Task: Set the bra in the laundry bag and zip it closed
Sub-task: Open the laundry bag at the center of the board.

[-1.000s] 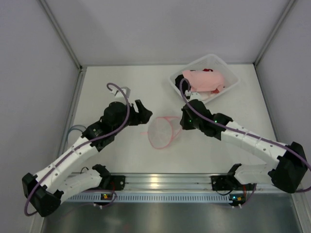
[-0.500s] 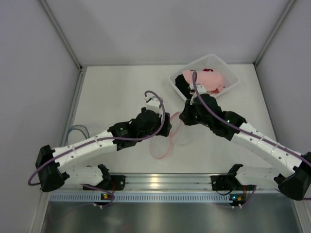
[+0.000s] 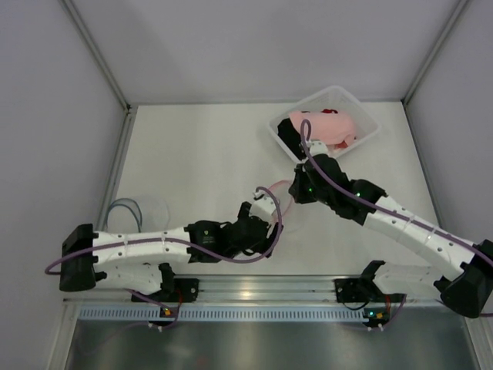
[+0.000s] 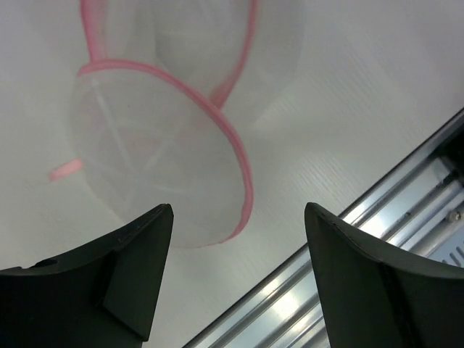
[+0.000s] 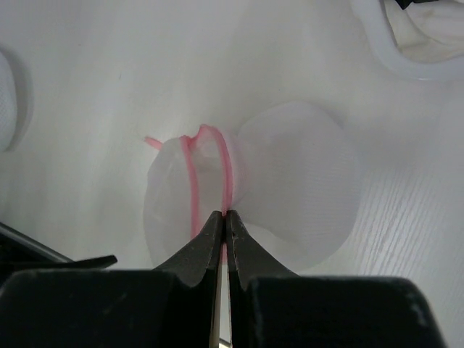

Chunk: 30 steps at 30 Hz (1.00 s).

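The laundry bag (image 4: 163,156) is a white mesh pouch with a pink rim, and it hangs from my right gripper between the two arms. My right gripper (image 5: 225,214) is shut on that pink rim (image 5: 226,174), with the mesh (image 5: 297,185) bulging beyond the fingertips. My left gripper (image 4: 238,210) is open, with nothing between its fingers and the bag's rim just ahead of them. From above, the bag (image 3: 286,197) is mostly covered by the left gripper (image 3: 266,228) and the right gripper (image 3: 293,191). The pink bra (image 3: 323,128) lies in the white bin (image 3: 362,139) at the back right.
A dark garment (image 3: 288,137) lies in the bin beside the bra. A second translucent mesh item (image 3: 137,211) lies at the left of the table. The metal rail (image 4: 348,275) of the near edge runs close to my left fingers. Grey walls enclose the table.
My left arm has swung from the table's middle down toward the near edge and to the right, staying open. The right gripper kept hold of the bag's rim, and the bag's round mouth collapsed.
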Available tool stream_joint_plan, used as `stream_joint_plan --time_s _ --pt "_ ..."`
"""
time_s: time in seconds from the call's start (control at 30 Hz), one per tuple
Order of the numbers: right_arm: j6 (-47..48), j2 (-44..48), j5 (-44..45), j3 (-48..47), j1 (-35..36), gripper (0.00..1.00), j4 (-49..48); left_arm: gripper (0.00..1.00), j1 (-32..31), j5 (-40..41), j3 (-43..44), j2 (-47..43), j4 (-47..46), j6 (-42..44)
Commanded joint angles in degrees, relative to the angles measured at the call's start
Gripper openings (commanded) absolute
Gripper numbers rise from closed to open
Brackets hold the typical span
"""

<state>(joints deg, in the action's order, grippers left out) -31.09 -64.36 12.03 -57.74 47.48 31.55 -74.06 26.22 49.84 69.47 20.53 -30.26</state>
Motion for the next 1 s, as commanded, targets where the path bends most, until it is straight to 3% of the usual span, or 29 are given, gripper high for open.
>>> stream_joint_plan --time_s 0.0,0.23,0.47,0.63,0.77,0.8,0.97 --pt "-1.08 -0.94 1.94 0.17 -0.2 0.0 0.0 0.79 -3.54 3.14 -2.38 -1.97 -0.76 3.11" --pt "-1.87 0.02 2.2 0.87 -0.29 0.0 -0.09 0.8 -7.32 17.63 -3.09 4.69 -1.54 -4.45" --pt "-2.13 0.29 3.0 1.75 -0.2 0.0 0.62 0.79 -9.26 15.01 -1.59 11.39 -6.29 -1.2" --pt "-2.66 0.72 3.26 2.19 -0.2 0.0 0.27 0.77 -9.35 17.1 -3.52 12.44 -7.26 -3.49" --pt "-2.57 1.16 3.87 2.36 -0.29 0.0 0.61 0.58 -9.35 22.73 -5.54 12.71 -7.18 -6.56" --pt "-2.57 1.08 4.22 2.36 -0.2 0.0 0.88 0.48 -9.26 23.78 -5.98 12.36 -7.26 -7.17" --pt "-3.01 1.52 4.75 2.63 -0.29 0.0 1.5 0.36 -8.64 25.46 -8.27 8.76 -7.88 -9.64"
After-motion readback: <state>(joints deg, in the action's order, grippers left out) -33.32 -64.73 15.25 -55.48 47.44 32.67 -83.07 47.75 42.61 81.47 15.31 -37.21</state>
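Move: The left hand is after the laundry bag's near rim, about 8 cm below it, some 1 cm ahead and 2 cm to its left. The rim edge pinched in the right fingers is roughly 8 cm farther out, 9 cm to the right and 4 cm above the left hand. The white bin lies some 38 cm ahead, 20 cm right and 10 cm below. From the right hand, the near rim is about 8 cm back, 11 cm left and 13 cm down. The right fingers keep their pinch on the laundry bag's edge and ease down about 2 cm, drifting slightly right. The left hand draws back briefly, then sinks some 7 cm to the near rim, edging about 2 cm left late on; its fingers swing some 20 degrees counter-clockwise to point more forward and close from wide to under half open around the rim, not yet shut. ##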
